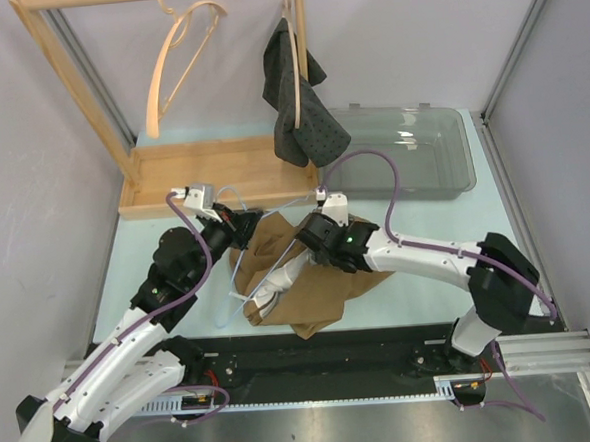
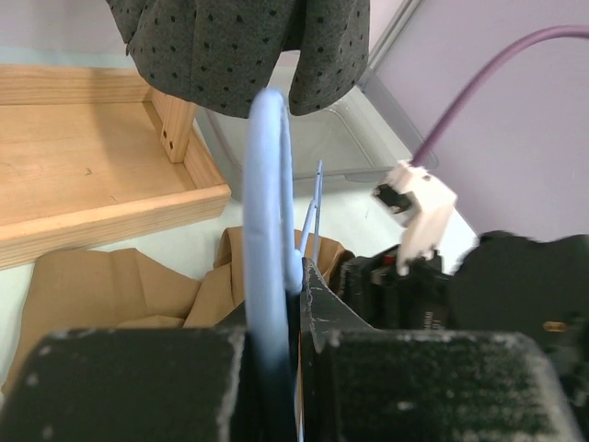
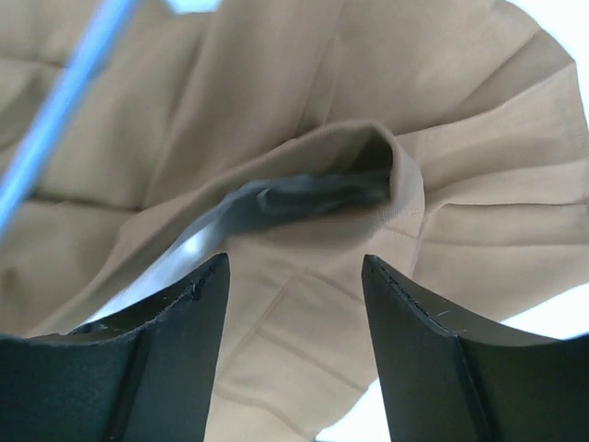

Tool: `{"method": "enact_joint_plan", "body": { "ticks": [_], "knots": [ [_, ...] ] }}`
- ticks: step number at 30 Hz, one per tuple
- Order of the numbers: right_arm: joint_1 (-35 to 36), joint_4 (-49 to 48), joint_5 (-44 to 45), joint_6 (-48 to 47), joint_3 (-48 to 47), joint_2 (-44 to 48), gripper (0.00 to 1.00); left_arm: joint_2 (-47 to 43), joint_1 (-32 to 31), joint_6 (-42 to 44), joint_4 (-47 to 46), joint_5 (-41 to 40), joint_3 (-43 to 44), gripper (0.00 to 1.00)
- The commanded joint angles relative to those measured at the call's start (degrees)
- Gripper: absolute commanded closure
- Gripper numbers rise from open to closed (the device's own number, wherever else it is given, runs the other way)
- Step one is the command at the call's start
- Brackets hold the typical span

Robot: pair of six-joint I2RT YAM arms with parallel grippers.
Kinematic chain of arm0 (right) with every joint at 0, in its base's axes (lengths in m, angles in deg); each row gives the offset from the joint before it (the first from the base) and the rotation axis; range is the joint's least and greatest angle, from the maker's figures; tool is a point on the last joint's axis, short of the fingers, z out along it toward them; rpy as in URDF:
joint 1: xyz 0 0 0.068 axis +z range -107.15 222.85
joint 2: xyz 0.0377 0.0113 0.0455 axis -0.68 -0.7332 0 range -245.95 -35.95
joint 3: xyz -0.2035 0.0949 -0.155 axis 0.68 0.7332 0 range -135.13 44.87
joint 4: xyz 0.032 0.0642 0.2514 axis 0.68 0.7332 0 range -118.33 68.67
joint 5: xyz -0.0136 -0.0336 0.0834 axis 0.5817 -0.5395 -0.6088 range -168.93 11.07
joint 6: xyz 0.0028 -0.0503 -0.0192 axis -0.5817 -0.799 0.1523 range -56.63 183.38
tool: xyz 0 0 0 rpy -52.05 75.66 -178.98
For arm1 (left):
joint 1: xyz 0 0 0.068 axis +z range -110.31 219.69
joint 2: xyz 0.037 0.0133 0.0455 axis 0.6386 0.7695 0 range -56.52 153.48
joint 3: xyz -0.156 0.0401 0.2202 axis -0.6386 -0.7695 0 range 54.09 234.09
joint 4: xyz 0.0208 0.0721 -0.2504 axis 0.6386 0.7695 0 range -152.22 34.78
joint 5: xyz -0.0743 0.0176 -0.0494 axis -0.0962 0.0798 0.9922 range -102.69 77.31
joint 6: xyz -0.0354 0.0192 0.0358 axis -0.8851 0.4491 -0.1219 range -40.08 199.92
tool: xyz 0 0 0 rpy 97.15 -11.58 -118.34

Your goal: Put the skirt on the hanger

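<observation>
A tan pleated skirt [image 1: 314,290] lies crumpled on the table between the two arms. My left gripper [image 1: 237,228] is shut on the hook of a light blue hanger [image 2: 267,203], whose thin bar [image 1: 263,273] runs across the skirt. In the left wrist view the hook stands up between the shut fingers [image 2: 299,304], with tan skirt [image 2: 101,285] below. My right gripper [image 3: 294,276] hangs open just above the skirt's waistband [image 3: 396,184], where the grey lining [image 3: 294,198] shows in the opening. The blue hanger bar [image 3: 64,101] crosses that view's upper left.
A wooden rack [image 1: 202,177] stands at the back left with an empty wooden hanger [image 1: 180,58] and a dark dotted garment [image 1: 298,106] hung on it. A clear plastic bin [image 1: 411,154] sits at the back right.
</observation>
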State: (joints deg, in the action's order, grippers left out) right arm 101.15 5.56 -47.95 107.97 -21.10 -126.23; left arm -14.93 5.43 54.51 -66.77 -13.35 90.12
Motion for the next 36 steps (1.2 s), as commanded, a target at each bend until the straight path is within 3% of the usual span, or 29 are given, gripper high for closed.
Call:
{"method": "enact_joint_plan", "body": {
  "ticks": [1,8,11,12,14,20,25,32,36],
  "knots": [
    [-1.0,-2.4,2.1,2.5,-4.2,-3.2,0.37,-0.5,-0.1,1.5,-0.3,1.2,2.7,1.0],
    [-2.5,-1.1,3.9,5.5,-6.3,-7.7,0.43,-0.5,-0.1,2.0,0.5,2.2,2.9,1.0],
    [-2.4,1.2,4.2,7.0,-6.3,-8.7,0.63,-0.4,-0.1,2.7,0.9,2.3,3.2,1.0],
    [-2.2,2.5,4.9,7.3,-6.2,-8.9,0.79,-0.4,-0.2,2.9,1.0,2.3,3.3,1.0],
    [-1.2,3.5,5.8,7.5,-5.8,-8.7,1.0,-0.4,-0.2,3.4,1.4,2.6,3.7,1.0],
    [2.7,7.6,9.9,7.4,-5.0,-4.1,1.0,-0.9,-0.2,4.7,2.6,3.7,4.3,1.0],
    [4.4,7.3,9.5,8.0,1.0,3.2,1.0,-1.0,-0.1,6.8,4.1,9.2,4.7,1.0],
    [2.8,-1.9,3.2,7.4,15.7,15.3,1.0,-3.0,-0.1,8.4,7.3,11.0,4.1,1.0],
    [0.9,-6.6,-0.5,4.9,20.2,17.4,0.98,-2.6,-0.1,8.6,6.5,14.4,4.0,1.0]
  ]
}}
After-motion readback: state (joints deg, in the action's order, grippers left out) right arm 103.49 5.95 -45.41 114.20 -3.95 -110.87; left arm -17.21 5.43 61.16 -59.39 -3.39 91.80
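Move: The brown skirt's raised opening edge lies just below the open right hand, about 2 cm ahead and 3 cm down. The blue hanger's near bar runs some 5 cm to that hand's left, 2 ahead and 4 higher; the empty bin sits roughly 17 cm ahead, 15 right and 8 lower. From the left hand, which already holds the hanger, the skirt edge is about 11 cm right, level fore-and-aft, and 20 down. Right hand dips, pinches the skirt's edge, then draws it about 9 cm back-right; left eases the hanger back. ##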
